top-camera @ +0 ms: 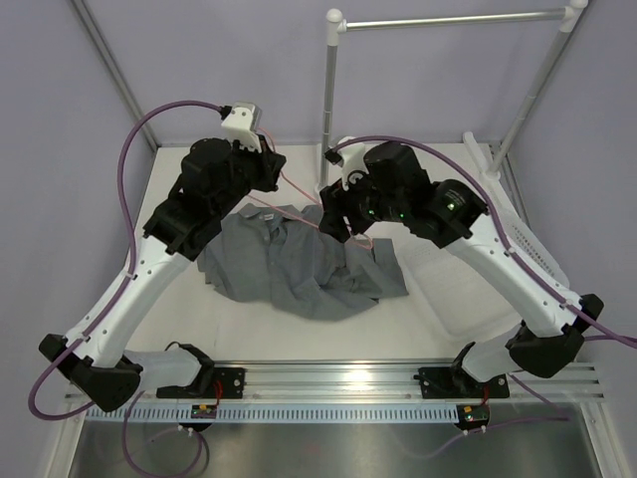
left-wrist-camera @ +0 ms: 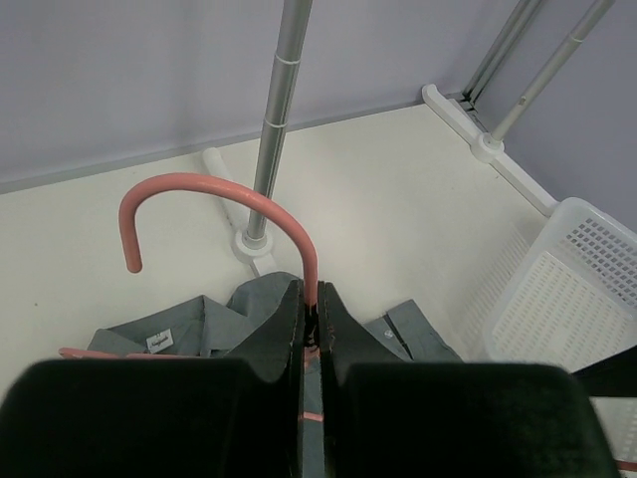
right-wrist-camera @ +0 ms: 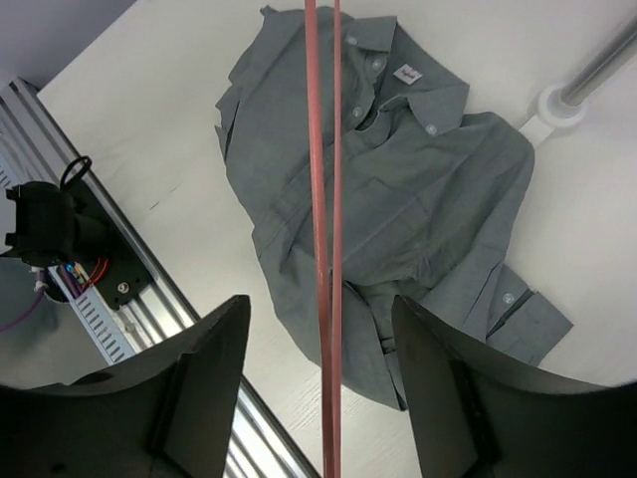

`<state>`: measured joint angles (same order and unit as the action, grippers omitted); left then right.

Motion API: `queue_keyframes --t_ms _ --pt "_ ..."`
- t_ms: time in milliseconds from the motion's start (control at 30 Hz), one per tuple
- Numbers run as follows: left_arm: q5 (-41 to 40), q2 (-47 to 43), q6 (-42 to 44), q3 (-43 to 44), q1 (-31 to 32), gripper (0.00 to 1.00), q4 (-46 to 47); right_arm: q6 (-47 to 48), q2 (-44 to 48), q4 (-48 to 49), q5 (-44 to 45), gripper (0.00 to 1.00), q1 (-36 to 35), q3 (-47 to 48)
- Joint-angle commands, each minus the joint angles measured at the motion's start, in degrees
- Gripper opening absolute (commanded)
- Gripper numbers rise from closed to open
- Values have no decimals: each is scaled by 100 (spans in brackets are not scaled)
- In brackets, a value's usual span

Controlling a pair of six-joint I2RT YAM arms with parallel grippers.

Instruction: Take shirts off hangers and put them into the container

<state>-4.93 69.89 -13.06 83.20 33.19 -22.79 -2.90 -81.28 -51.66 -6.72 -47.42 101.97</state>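
The grey-green shirt lies crumpled on the table, collar towards the back, and the right wrist view shows it spread out. My left gripper is shut on the neck of the pink wire hanger, just below its hook. The hanger's thin wires run straight between the fingers of my right gripper, which is open and touches nothing. I cannot tell whether the hanger still touches the shirt. The white mesh container stands at the right, partly hidden by my right arm.
A grey metal rail on upright posts stands at the back, one post foot close behind the shirt. The container's wall is just right of the shirt. An aluminium rail carrying the arm bases lines the near edge.
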Motion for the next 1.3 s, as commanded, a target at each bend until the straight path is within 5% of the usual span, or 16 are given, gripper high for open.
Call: queue_keyframes --t_ms 0,167,333,367,467,500,533,700,1033,1267 --pt "-157 42 84 363 56 0 380 123 -37 270 -163 65 -154 51" --pt "-201 51 137 408 91 0 380 114 -196 393 -49 45 -180 24" --pt "-219 60 181 390 91 0 380 114 -187 516 83 2 -198 -11" --pt "-193 51 198 399 91 0 371 105 -187 525 109 0 -198 -20" --pt "-166 25 225 373 100 9 380 79 -187 534 206 0 -198 -20" --pt "-166 16 234 364 91 19 380 70 -161 525 224 0 -198 -54" --pt "-158 -10 234 355 91 49 371 35 -143 534 276 0 -198 -72" --pt "-122 -230 216 267 91 98 363 -97 67 543 565 0 -180 -458" --pt "-587 -810 49 -5 74 99 -296 -510 885 -19 2253 0 4 -1066" --pt "-1036 -1179 -118 -786 -111 99 -736 -326 1176 -643 3466 0 461 -127"
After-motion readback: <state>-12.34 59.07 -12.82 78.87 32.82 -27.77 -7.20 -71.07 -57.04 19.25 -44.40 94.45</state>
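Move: The empty hanger is still pinched at its neck by the left hand; its middle lies about 6 cm back, 5 cm right and 3 cm below that hand. From the open right hand it lies about 5 cm left and 2 cm forward, nearly level, its bars already running between the fingers. The shirt lies about 29 cm below the right hand, 8 cm left; the container as far below, some 33 cm right. The rack post's foot stands 17 cm ahead, 2 cm left, about 29 cm down. Right fingers pinch the hanger's bars, closing while the hand edges about 2 cm left; only then does the left hand open wide and let go of the neck, backing off left and back, rising and then sinking. The right keeps its pinch, dips and climbs again as it carries the hanger some 13 cm right, away from the left hand towards the container side, turning about 25 degrees clockwise. ##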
